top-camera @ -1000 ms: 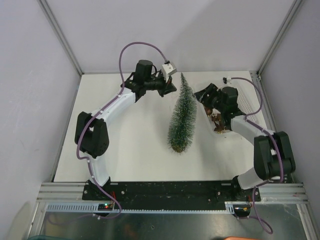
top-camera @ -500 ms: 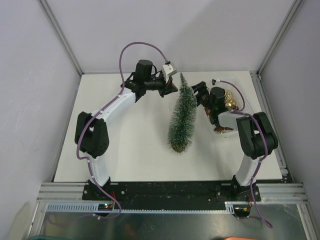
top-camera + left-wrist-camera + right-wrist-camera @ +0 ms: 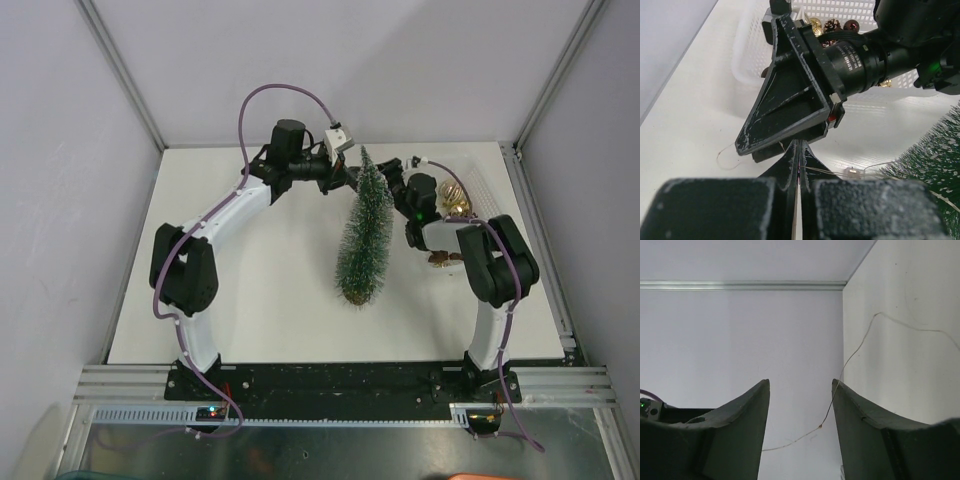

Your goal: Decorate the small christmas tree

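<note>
The small christmas tree stands upright mid-table, its frosted green bristles filling the lower right corner of the left wrist view. My left gripper is at the left of the treetop, jaws shut on a thin light wire that carries a small bulb and runs toward the tree. My right gripper hovers at the right of the treetop, open. The same kind of wire hangs between its fingers and brushes the right fingertip. One right finger looms just beyond my left fingertips.
A white plastic basket of gold and brown baubles sits at the back right, partly covered by the right arm; the left wrist view shows its wall. Enclosure walls and frame posts ring the table.
The right arm has swung left from the basket to the treetop, its elbow folding in. The left gripper has barely shifted toward the tree and stays shut.
</note>
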Available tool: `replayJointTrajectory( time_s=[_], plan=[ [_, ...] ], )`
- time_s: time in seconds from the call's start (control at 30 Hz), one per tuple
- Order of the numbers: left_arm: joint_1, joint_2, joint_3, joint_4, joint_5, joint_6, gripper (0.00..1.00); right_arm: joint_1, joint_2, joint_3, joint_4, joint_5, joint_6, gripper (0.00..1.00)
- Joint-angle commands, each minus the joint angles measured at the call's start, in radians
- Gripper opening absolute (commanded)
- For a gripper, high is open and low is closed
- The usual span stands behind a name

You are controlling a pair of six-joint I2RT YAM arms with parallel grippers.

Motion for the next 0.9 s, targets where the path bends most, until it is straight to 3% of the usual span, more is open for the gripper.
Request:
replayJointTrajectory(
  time_s=[0.0, 0.23, 0.5, 0.53, 0.57, 0.6, 0.63, 0.67, 0.73, 0.87],
  plan=[
    [-0.004, -0.036, 0.012, 0.039, 0.039, -0.024, 0.0, 0.026, 0.032, 0.064, 0.059, 0.036, 0.047, 0.54],
    [-0.003, -0.07, -0.022, 0.039, 0.037, -0.034, 0.0, 0.022, -0.006, 0.074, -0.036, 0.101, -0.061, 0.21],
    [0.008, -0.147, -0.104, 0.038, 0.007, -0.036, 0.03, -0.026, -0.115, 0.08, -0.205, 0.145, -0.234, 0.01],
    [0.011, -0.156, -0.115, 0.037, -0.005, -0.045, 0.08, -0.029, -0.14, 0.08, -0.227, 0.153, -0.259, 0.0],
    [0.016, -0.167, -0.127, 0.035, -0.016, -0.058, 0.23, -0.032, -0.162, 0.081, -0.252, 0.166, -0.294, 0.0],
    [0.021, -0.179, -0.143, 0.033, -0.025, -0.068, 0.42, -0.033, -0.191, 0.08, -0.274, 0.178, -0.336, 0.0],
    [0.029, -0.197, -0.158, 0.03, -0.03, -0.075, 0.67, -0.033, -0.222, 0.08, -0.299, 0.192, -0.367, 0.0],
    [0.036, -0.214, -0.179, 0.026, -0.033, -0.077, 0.83, -0.034, -0.247, 0.08, -0.323, 0.203, -0.406, 0.0],
    [0.056, -0.259, -0.226, 0.012, -0.036, -0.073, 0.96, -0.034, -0.298, 0.08, -0.38, 0.239, -0.48, 0.0],
    [0.107, -0.37, -0.335, -0.04, -0.036, -0.049, 0.99, -0.024, -0.386, 0.072, -0.496, 0.311, -0.637, 0.0]
  ],
)
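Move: The string-light wire is pinched in the left fingertips, just beyond the tree, and already runs between the right hand's open fingers, about 1 cm ahead and 1 cm left of the right hand point. From the left hand, the christmas tree stands about 18 cm back and 1 cm right, its middle some 4 cm lower. The ornament basket is roughly 6 cm ahead, 29 cm right and 22 cm below the left hand. Forward and left only about 1 cm, the right hand eases in beside the left fingertips and shuts on the wire. It then draws away right and up, some 7 cm each, turning clockwise, its fingers tipping upward as it rolls. As it leaves, the left hand opens wide, lets go of the wire and backs off about 5 cm left and 4 cm back. ##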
